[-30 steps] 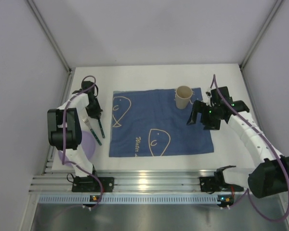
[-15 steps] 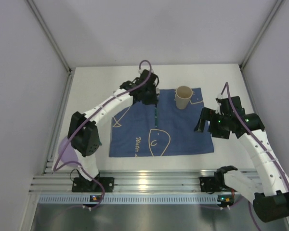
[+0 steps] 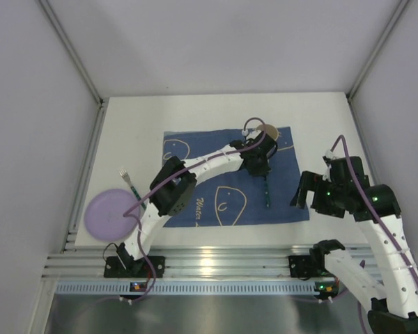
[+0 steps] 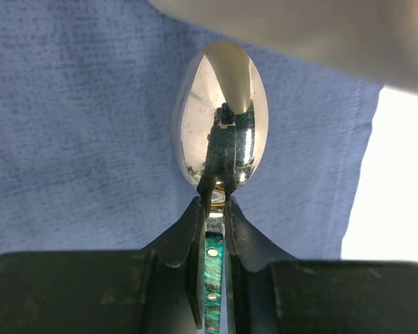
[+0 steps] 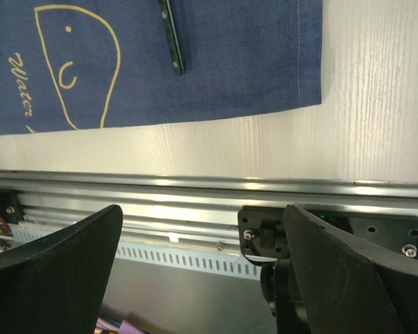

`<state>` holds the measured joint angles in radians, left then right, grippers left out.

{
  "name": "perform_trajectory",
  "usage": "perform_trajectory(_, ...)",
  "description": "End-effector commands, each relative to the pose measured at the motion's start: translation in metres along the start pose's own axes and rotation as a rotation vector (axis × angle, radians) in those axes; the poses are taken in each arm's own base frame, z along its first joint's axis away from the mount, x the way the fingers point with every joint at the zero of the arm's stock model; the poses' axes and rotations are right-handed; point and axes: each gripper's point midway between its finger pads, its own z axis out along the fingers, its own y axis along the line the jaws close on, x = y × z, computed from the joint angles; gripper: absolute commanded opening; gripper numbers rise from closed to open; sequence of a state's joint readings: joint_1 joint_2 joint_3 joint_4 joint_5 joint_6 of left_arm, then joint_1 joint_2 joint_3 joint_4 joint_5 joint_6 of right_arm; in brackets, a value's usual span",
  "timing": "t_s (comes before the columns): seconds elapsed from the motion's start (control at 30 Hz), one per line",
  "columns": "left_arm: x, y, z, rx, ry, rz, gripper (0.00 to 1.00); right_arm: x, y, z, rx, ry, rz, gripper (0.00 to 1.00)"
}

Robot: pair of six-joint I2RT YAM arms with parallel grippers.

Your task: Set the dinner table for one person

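Note:
On the white dinner table [image 3: 216, 111] lies a dark blue placemat [image 3: 195, 149] with pale line drawings. My left gripper [image 3: 259, 167] reaches over the mat's right part, just in front of the beige cup [image 3: 270, 131]. It is shut on a spoon [image 3: 266, 193] by the neck of its green handle. In the left wrist view the shiny spoon bowl [image 4: 219, 118] sticks out past the left gripper [image 4: 216, 202] over the blue cloth. My right gripper [image 3: 313, 195] hangs open by the mat's near right corner, holding nothing. The spoon handle [image 5: 171, 35] shows in the right wrist view.
A fork [image 3: 130, 182] lies on the table left of the mat. Beside it, at the near left edge, sits a purple plate [image 3: 108, 212]. A metal rail [image 3: 216, 261] runs along the table's front edge. White walls enclose the table on three sides.
My left arm has carried the spoon from the table's left side across the mat to just in front of the cup. The right arm has drawn back toward the near right.

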<state>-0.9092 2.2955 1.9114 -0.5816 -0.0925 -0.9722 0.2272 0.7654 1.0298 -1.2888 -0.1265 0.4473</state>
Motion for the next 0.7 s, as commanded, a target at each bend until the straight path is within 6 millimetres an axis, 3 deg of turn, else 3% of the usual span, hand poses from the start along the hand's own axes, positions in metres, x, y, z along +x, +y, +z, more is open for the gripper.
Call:
perform_trajectory(0.0, -0.034, -0.042, -0.016, 0.123, -0.097, -0.103, 0.00, 0.002, -0.006, -0.014, 0.031, -0.007, -0.039, 1.00)
perform_trajectory(0.07, -0.031, -0.042, -0.018, 0.120, -0.093, -0.095, 0.08, 0.002, -0.006, -0.014, 0.031, -0.006, -0.048, 1.00)
perform_trajectory(0.13, -0.030, -0.043, -0.025, 0.121, -0.091, -0.085, 0.27, 0.001, -0.005, -0.012, 0.027, -0.002, -0.051, 1.00)
perform_trajectory(0.27, -0.027, -0.034, -0.047, 0.096, -0.089, -0.030, 0.39, -0.002, 0.000, -0.008, 0.009, 0.002, -0.051, 1.00)
perform_trajectory(0.33, -0.026, -0.035, -0.064, 0.120, -0.076, 0.006, 0.43, -0.004, 0.005, -0.003, -0.018, 0.003, -0.046, 1.00)
perform_trajectory(0.47, -0.018, -0.011, -0.093, 0.054, -0.052, 0.098, 0.40, -0.006, 0.012, 0.007, -0.048, 0.019, -0.031, 1.00)
perform_trajectory(0.5, -0.022, -0.004, -0.117, 0.036, -0.071, 0.107, 0.40, -0.007, 0.013, 0.010, -0.051, 0.025, -0.021, 1.00)
perform_trajectory(0.57, -0.032, 0.028, -0.136, -0.072, -0.134, 0.136, 0.44, -0.009, 0.017, 0.013, -0.068, 0.024, -0.019, 1.00)
perform_trajectory(0.6, -0.047, 0.045, -0.163, -0.101, -0.176, 0.115, 0.47, -0.010, 0.018, 0.015, -0.071, 0.027, -0.014, 1.00)
perform_trajectory(0.63, -0.042, 0.082, -0.167, -0.190, -0.144, 0.119, 0.49, -0.012, 0.019, 0.017, -0.078, 0.022, -0.015, 1.00)
perform_trajectory(0.67, -0.045, 0.105, -0.173, -0.221, -0.132, 0.093, 0.50, -0.013, 0.020, 0.018, -0.082, 0.023, -0.011, 1.00)
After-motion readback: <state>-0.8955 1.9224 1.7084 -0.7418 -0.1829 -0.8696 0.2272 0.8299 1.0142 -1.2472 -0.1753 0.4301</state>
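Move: The spoon is held at its neck in the left hand's nearly shut fingers; its middle lies about 5 cm back and 1 cm right of that hand and 2 cm below it, over the right part of the blue cloth. The cup stands some 8 cm straight ahead of the hand, and the cloth's middle lies about 13 cm to its left, level with it. From the right hand the spoon is roughly 15 cm ahead, 9 cm left and 16 cm below. The spoon is let go on the cloth, bowl towards the cup: the left hand keeps almost still while its fingers open about halfway and come free of the neck. It then rises straight off and, gathering speed, swings up and left by some 9 cm each way with about 3 cm back, away from cup and spoon. ##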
